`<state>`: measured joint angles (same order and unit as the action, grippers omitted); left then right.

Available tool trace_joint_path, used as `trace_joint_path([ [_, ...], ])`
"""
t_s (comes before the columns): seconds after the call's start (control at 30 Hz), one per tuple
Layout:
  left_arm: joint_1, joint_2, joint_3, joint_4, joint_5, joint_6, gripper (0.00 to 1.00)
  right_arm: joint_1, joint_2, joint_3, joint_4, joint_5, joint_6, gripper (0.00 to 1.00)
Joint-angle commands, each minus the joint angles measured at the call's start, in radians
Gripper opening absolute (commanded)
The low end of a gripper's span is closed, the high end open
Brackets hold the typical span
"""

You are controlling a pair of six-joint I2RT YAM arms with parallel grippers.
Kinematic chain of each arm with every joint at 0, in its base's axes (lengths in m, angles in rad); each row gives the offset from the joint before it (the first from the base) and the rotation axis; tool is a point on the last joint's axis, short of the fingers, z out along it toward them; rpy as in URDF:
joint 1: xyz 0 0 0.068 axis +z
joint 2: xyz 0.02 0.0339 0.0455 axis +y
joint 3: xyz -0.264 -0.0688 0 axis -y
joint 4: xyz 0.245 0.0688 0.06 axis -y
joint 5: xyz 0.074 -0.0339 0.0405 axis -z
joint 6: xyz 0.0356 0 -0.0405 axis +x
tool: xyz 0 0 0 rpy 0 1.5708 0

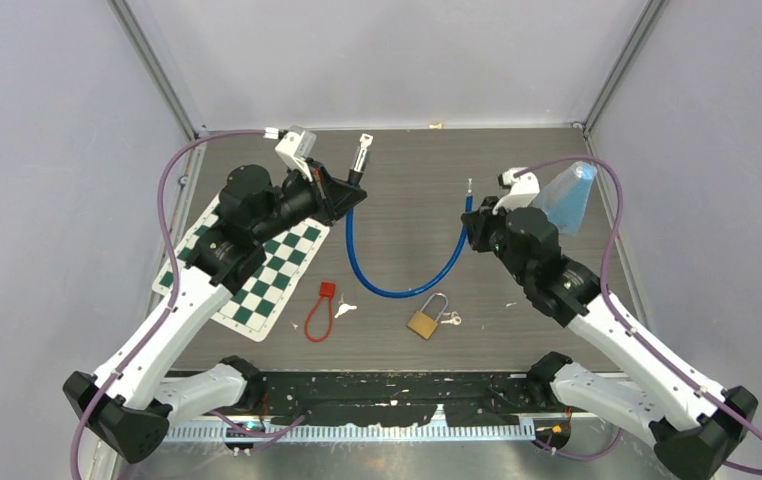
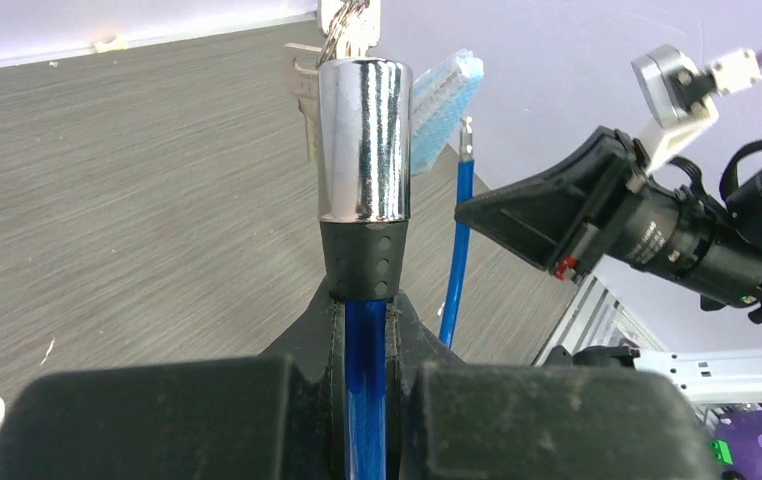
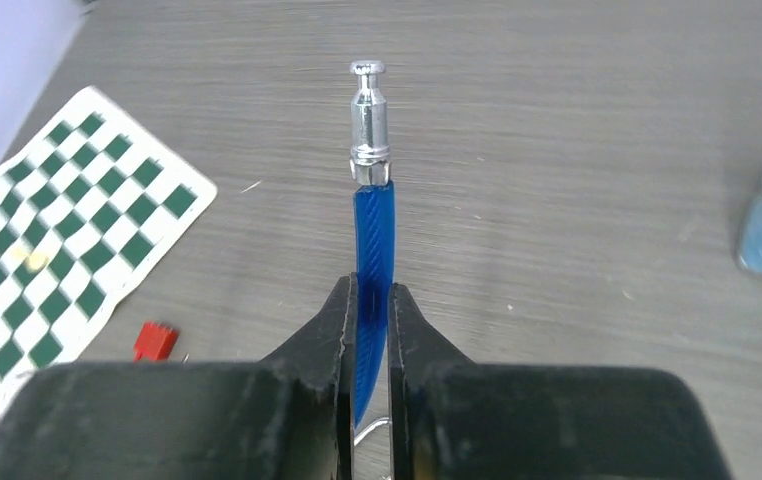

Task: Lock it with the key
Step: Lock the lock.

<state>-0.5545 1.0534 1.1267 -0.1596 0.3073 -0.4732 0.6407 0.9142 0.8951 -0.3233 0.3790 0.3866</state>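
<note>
A blue cable lock (image 1: pixel 397 290) curves across the dark table between my two grippers. My left gripper (image 1: pixel 349 190) is shut on the cable (image 2: pixel 365 380) just below its black collar and chrome lock barrel (image 2: pixel 364 140). A key (image 2: pixel 304 90) on a ring hangs at the barrel's far end. My right gripper (image 1: pixel 470 215) is shut on the cable's other end (image 3: pixel 374 240), a little below the chrome locking pin (image 3: pixel 369 125). The pin (image 2: pixel 467 128) stands apart from the barrel, to its right in the left wrist view.
A brass padlock (image 1: pixel 427 318) with small keys (image 1: pixel 450 320) lies near the front. A red cable lock (image 1: pixel 317 315) and a loose key (image 1: pixel 345 310) lie beside a green checkered mat (image 1: pixel 257 270). A blue mesh piece (image 1: pixel 569 195) sits at the back right.
</note>
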Motion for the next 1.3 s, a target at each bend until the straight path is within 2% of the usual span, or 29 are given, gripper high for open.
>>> trace_joint_path([
  [0.0,0.031,0.024,0.074,-0.012,0.078,-0.003,0.0,0.045,-0.11,-0.099,0.277,-0.298,-0.321,0.05],
  [0.1,0.04,0.047,0.109,-0.037,0.157,0.023,0.0,0.081,-0.145,-0.113,0.315,-0.423,-0.433,0.05],
  [0.23,0.048,0.093,0.182,-0.139,0.26,0.074,0.0,0.142,-0.144,-0.081,0.31,-0.517,-0.553,0.05],
  [0.4,0.064,0.166,0.284,-0.266,0.472,0.146,0.0,0.226,-0.082,0.018,0.232,-0.505,-0.654,0.05],
  [0.67,0.068,0.2,0.338,-0.387,0.602,0.264,0.0,0.263,0.002,0.098,0.227,-0.44,-0.679,0.05],
  [1.03,0.076,0.183,0.323,-0.395,0.66,0.265,0.0,0.263,0.01,0.11,0.242,-0.387,-0.674,0.05],
  [1.27,0.076,0.176,0.29,-0.383,0.649,0.256,0.0,0.263,0.011,0.111,0.267,-0.4,-0.671,0.05],
])
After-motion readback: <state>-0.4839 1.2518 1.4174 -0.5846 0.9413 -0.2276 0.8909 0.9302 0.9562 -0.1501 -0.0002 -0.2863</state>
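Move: The lock's silver head, keys attached, is already pinched in the left fingers, its middle some 4 cm ahead of that hand, 1 cm right and 3 cm above. From the right hand it lies about 20 cm left, 2 cm ahead and 13 cm up. The metal cable tip in the right fingers is roughly 7 cm ahead of the left hand, 21 cm right and 9 cm below; the padlock is 9 cm back, 8 cm left and 25 cm below the right hand. Swing the right gripper left about 11 cm, rising and drawing back some 6 cm each, turning it counter-clockwise about 45 degrees so the metal tip faces the side of the silver lock head. Meanwhile bring the left gripper back some 6 cm and slightly right, turning it clockwise about 35 degrees. Keep both grips shut on lock and cable, easing to a near stop. ##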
